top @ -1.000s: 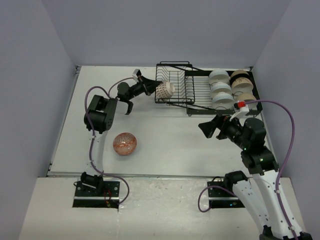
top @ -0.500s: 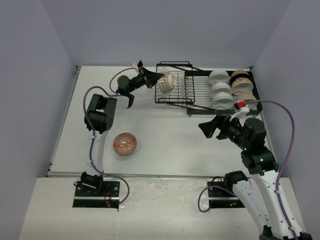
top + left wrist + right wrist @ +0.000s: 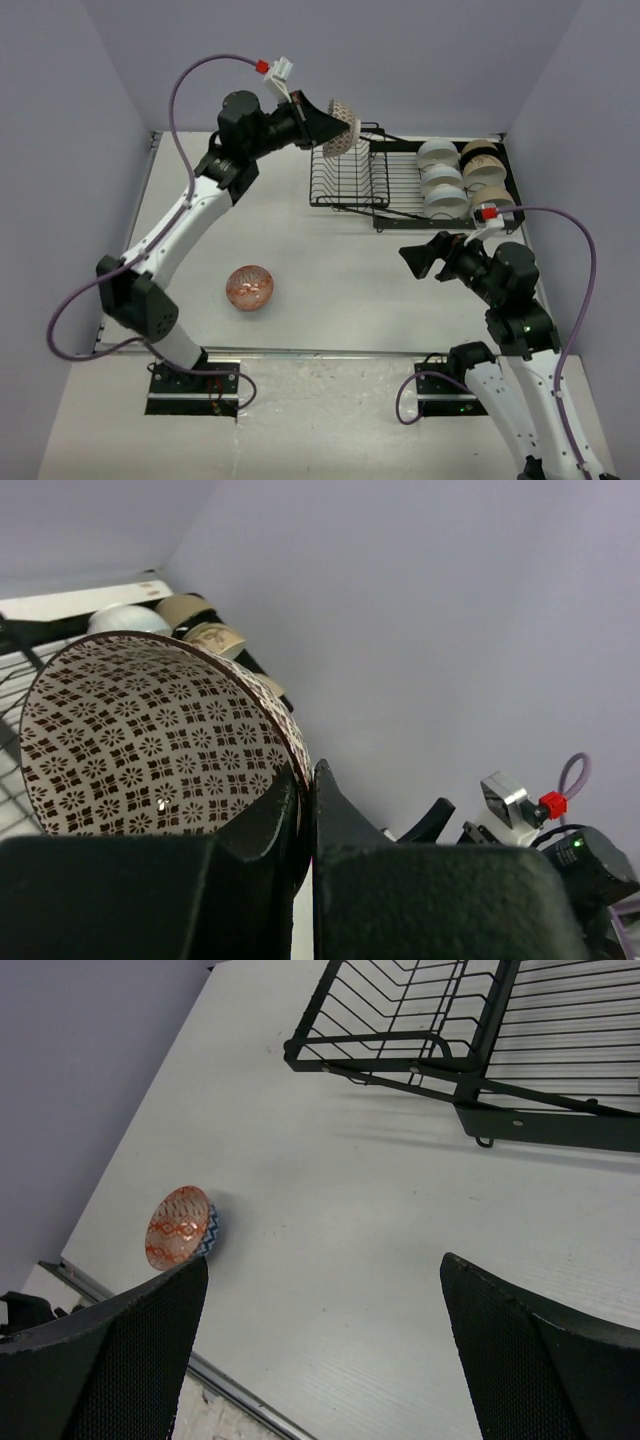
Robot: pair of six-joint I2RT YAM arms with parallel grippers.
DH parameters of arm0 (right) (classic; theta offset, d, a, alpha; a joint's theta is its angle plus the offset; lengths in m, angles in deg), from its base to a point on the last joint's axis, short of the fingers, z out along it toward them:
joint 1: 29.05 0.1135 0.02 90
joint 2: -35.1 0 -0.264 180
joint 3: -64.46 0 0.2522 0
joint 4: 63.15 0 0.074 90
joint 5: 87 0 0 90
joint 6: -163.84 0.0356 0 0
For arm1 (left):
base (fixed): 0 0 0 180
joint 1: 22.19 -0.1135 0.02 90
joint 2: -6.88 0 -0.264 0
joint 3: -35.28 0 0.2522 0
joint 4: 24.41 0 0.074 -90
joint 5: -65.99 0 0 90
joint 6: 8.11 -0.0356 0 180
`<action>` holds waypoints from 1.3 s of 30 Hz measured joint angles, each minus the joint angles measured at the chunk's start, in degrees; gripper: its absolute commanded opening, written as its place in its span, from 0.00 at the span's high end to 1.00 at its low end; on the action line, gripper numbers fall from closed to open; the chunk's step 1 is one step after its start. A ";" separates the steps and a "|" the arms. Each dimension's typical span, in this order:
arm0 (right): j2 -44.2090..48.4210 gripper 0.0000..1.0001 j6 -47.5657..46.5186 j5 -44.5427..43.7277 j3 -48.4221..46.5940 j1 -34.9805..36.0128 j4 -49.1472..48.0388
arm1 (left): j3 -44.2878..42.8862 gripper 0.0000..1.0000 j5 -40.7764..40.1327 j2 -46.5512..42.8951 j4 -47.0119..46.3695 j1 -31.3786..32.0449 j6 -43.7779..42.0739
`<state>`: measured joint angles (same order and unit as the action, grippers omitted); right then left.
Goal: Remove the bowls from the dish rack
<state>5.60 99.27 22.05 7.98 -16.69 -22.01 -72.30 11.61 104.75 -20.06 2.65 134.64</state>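
Observation:
My left gripper (image 3: pixel 322 122) is shut on the rim of a brown-patterned bowl (image 3: pixel 343 126) and holds it high above the dish rack's (image 3: pixel 350 200) small basket. The left wrist view shows the bowl's patterned inside (image 3: pixel 140 740) pinched between my fingers (image 3: pixel 280 810). Several white and beige bowls (image 3: pixel 440 178) stand in the wide section at the right. A bowl with an orange inside and a blue zigzag outside (image 3: pixel 250 287) sits on the table; it also shows in the right wrist view (image 3: pixel 180 1226). My right gripper (image 3: pixel 412 258) is open and empty, well above the table, in front of the rack.
The table (image 3: pixel 330 270) is white, walled on three sides by lilac panels. The rack's front rail (image 3: pixel 520 1125) lies across the top of the right wrist view. A metal strip (image 3: pixel 300 350) marks the near edge.
My left arm has risen and lifted the patterned bowl up out of the small basket. My right arm has stayed almost still.

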 measured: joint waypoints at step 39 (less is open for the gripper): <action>0.98 0.01 0.00 0.00 0.11 0.00 -0.17 | 37.48 1.00 -64.87 -17.49 60.54 27.30 -14.91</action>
<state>6.59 99.27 22.05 8.09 -16.69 -22.19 -34.82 -53.26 87.26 40.49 29.95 119.73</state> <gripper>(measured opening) 0.987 0.032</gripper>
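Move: The red-lined bowl on the table, where the left hand takes its patterned bowl, lies about 20 cm back, 20 cm to the left and some 38 cm below it. The emptied wire basket stands roughly 10 cm ahead, 5 cm to the right and 30 cm below the left hand. From the right hand the red-lined bowl lies about 39 cm left, 2 cm back and 23 cm below. The left hand, still pinching the patterned bowl, swoops 32 cm down, back and left, turning its fingers down. ##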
